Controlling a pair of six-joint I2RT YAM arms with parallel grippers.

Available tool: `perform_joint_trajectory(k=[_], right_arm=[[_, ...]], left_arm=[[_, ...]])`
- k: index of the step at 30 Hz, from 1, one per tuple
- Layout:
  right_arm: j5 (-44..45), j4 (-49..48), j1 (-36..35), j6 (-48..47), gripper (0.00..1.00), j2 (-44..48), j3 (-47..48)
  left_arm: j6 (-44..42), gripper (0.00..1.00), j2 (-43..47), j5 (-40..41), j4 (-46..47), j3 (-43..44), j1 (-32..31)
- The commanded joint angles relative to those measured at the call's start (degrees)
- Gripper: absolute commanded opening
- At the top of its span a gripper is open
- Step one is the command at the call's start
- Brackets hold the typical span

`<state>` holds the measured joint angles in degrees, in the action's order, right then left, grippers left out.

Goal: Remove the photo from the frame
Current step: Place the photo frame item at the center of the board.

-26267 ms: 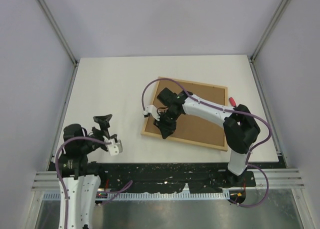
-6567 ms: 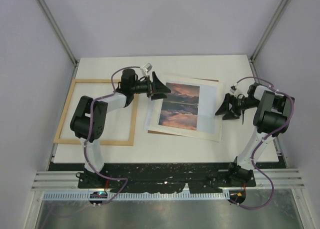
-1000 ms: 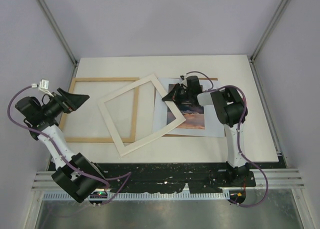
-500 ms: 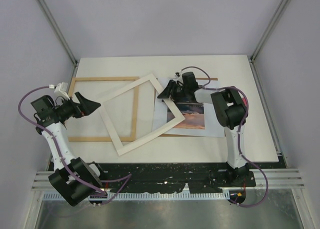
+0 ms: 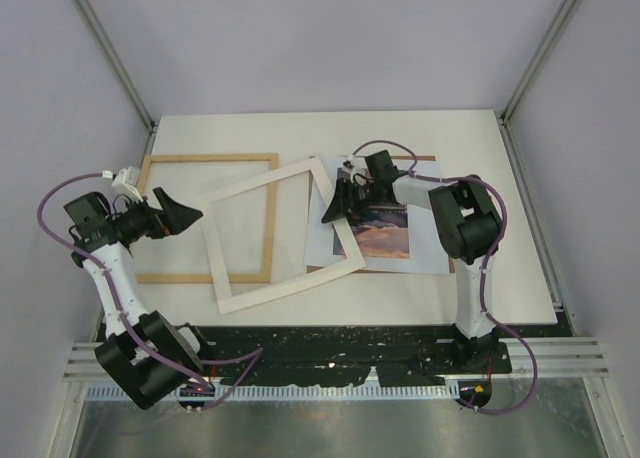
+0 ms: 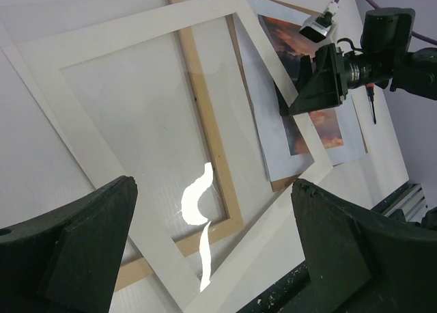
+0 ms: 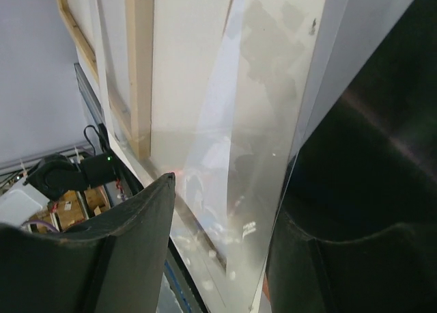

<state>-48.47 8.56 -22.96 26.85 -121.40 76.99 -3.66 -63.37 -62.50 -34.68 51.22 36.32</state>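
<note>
The photo (image 5: 390,236) lies face up right of centre, its sunset showing in the left wrist view too as the photo (image 6: 322,125). The light wooden frame (image 5: 200,159) lies flat at the left. A white mat with a clear pane (image 5: 290,283) lies tilted across the frame's right strip and the photo's left border. My right gripper (image 5: 338,203) stands open low over the mat's right edge; the right wrist view shows the gripper (image 7: 229,197) with the clear pane's edge between its parted fingers. My left gripper (image 5: 178,214) hangs open over the frame's left part, holding nothing.
A brown backing board (image 5: 418,160) lies under the photo. A small red-handled screwdriver (image 6: 371,106) rests beyond the photo's right side. The white table (image 5: 250,133) ends in a dark rail at the near edge, with walls on three sides.
My right gripper has opened and let go of the white mat. The mat has dropped flat and turned a little. The left gripper swung left, over the frame.
</note>
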Motion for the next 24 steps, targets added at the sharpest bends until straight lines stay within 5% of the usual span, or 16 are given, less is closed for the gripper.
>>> perform_joint_trajectory(k=[1, 11, 18, 24], right_arm=[[-4.8, 6.3, -0.1, -6.9, 0.55, 2.4, -1.0], [-5.4, 17.1, -4.0, -14.8, 0.46, 1.7, 1.3], [-7.1, 17.1, -6.7, -14.0, 0.09, -0.7, 2.8], [-6.3, 12.6, -9.9, -8.9, 0.08, -3.0, 5.9]], left_arm=[[-1.8, 1.0, -0.7, -1.1, -0.3, 0.9, -0.3], [-2.8, 1.0, -1.0, -1.6, -1.3, 1.2, -0.4], [-2.9, 1.0, -1.2, -2.3, -1.4, 1.0, -0.3], [-2.8, 1.0, -0.6, -2.2, -1.8, 1.4, -0.4]])
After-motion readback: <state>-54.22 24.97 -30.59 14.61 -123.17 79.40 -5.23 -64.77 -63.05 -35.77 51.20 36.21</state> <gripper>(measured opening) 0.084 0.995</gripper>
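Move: The white mat with its clear sheet has its right-hand strip running between the right gripper's half-open fingers; its middle lies about 12 cm left, 4 cm back and 2 cm below. The wooden frame is some 28 cm to that hand's left, level with it, and the photo about 12 cm to its right, also level. From the left hand, the mat's middle is roughly 17 cm right, 4 cm ahead and 18 cm down. Bring the right gripper back some 8 cm along the mat's right-hand strip, towards its near corner, turning the hand about 15 degrees counter-clockwise. Over the later part, shut the half-open fingers to pinch that edge, and finish by easing 2 to 3 cm left with it. ##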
